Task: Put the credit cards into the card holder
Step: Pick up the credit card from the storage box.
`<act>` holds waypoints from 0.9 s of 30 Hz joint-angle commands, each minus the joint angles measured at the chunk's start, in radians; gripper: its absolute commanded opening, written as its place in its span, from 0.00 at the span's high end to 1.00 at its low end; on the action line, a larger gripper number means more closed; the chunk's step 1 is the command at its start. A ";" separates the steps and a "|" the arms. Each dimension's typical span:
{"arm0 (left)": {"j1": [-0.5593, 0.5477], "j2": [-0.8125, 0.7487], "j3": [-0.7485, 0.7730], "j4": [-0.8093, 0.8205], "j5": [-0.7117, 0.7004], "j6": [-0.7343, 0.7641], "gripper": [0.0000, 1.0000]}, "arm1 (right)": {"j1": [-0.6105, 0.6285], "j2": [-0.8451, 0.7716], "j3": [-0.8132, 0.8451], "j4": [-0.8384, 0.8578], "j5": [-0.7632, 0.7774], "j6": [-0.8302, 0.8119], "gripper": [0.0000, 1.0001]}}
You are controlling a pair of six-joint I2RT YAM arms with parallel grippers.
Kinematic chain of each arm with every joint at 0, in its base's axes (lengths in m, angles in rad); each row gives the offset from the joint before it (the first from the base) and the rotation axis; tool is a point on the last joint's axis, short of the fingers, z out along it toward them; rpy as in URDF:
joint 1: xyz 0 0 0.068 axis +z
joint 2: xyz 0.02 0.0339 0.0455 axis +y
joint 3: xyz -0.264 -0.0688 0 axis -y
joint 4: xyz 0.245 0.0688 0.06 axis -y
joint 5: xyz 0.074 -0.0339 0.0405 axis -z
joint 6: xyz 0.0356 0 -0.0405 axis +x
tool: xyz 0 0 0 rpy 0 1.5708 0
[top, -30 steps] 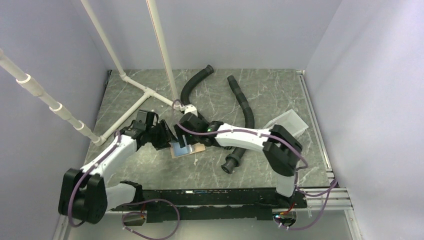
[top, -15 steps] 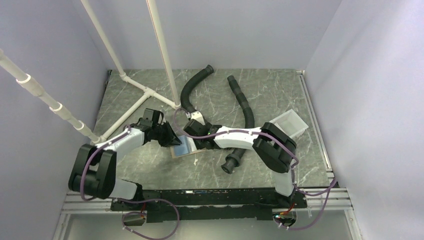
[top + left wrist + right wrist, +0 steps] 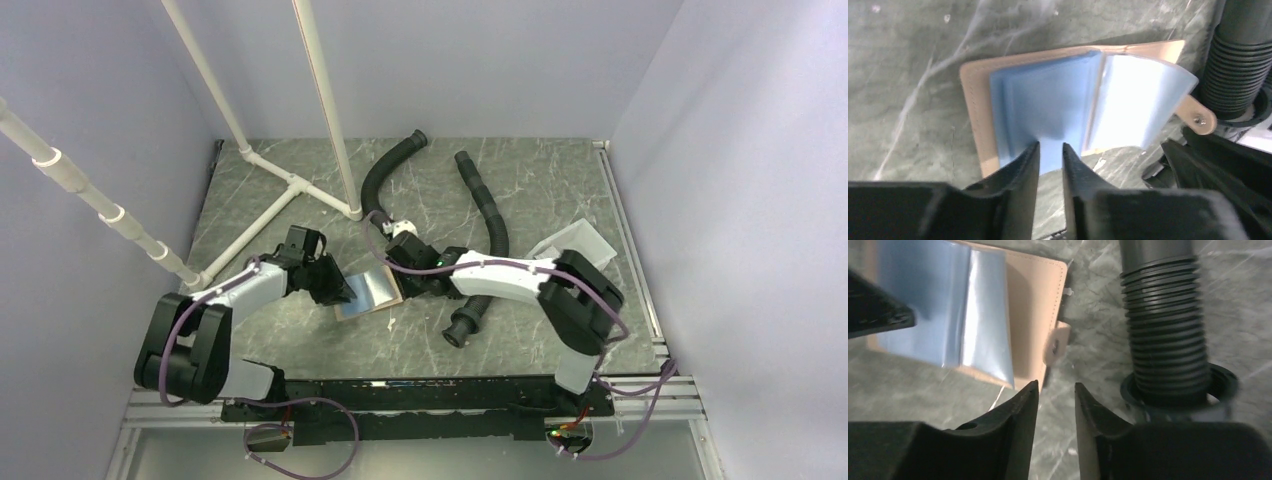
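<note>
The tan card holder (image 3: 368, 292) lies open on the table, its blue and shiny clear sleeves (image 3: 1048, 100) fanned upward and its snap tab (image 3: 1055, 342) on the right edge. My left gripper (image 3: 338, 292) is at its left side. In the left wrist view the left gripper (image 3: 1050, 150) has its jaws a narrow gap apart, with the blue sleeve's near edge showing in the gap. My right gripper (image 3: 400, 280) hovers at the holder's right corner. Only bare table shows between the jaws of that gripper (image 3: 1056, 386), which are slightly apart. No credit cards are in view.
A black ribbed hose (image 3: 1163, 315) lies just right of the card holder, its open end (image 3: 460, 330) toward the arms. A second hose (image 3: 385, 170) curves behind. White pipe frame (image 3: 290, 185) stands at the back left, a white tray (image 3: 578, 245) at the right.
Both grippers' jaws have narrowed. The left gripper has settled at the holder's left edge, the right has drawn back rightward, and the sleeves now lie more spread.
</note>
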 commanded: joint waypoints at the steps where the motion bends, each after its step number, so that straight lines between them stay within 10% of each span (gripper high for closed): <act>1: 0.007 -0.089 0.064 -0.118 -0.013 0.038 0.60 | -0.036 -0.243 0.067 -0.065 -0.063 -0.056 0.57; 11: 0.006 -0.127 0.388 -0.319 0.182 0.239 0.16 | -0.540 -0.575 -0.002 -0.266 -0.109 -0.002 0.11; 16: 0.006 -0.073 0.512 -0.355 0.333 0.352 0.09 | -0.816 -0.644 -0.086 -0.221 -0.171 -0.084 0.10; 21: -0.001 -0.013 0.586 -0.377 0.374 0.418 0.05 | -0.828 -0.779 -0.206 -0.095 -0.247 -0.526 0.10; 27: -0.015 -0.022 0.531 -0.323 0.352 0.454 0.04 | -1.037 -0.657 -0.116 -0.328 -0.366 -0.831 0.08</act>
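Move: From the right hand, the credit cards in the storage box lie about 30 cm to the right, some 5 cm farther out and 2 cm lower. The box's own middle is around 34 cm right and 6 cm ahead; the open card holder's middle sits about 8 cm left, level with the hand, and the hose end 9 cm right and 1 cm ahead. The left hand has the cards roughly 42 cm to its right and 7 cm ahead. The right hand swings about 30 cm to the right, away from the open card holder and across the hoses towards the cards in the storage box, rising some 20 cm first and then sinking partway back while its fingers spread wide, its modest forward reach ending a little drawn back above the box and its wrist turning clockwise and then partly unwinding. The left hand climbs some 17 cm off the holder, drifting slightly right and forward, turning clockwise and opening its fingers wide, and slows to a stop up there. ##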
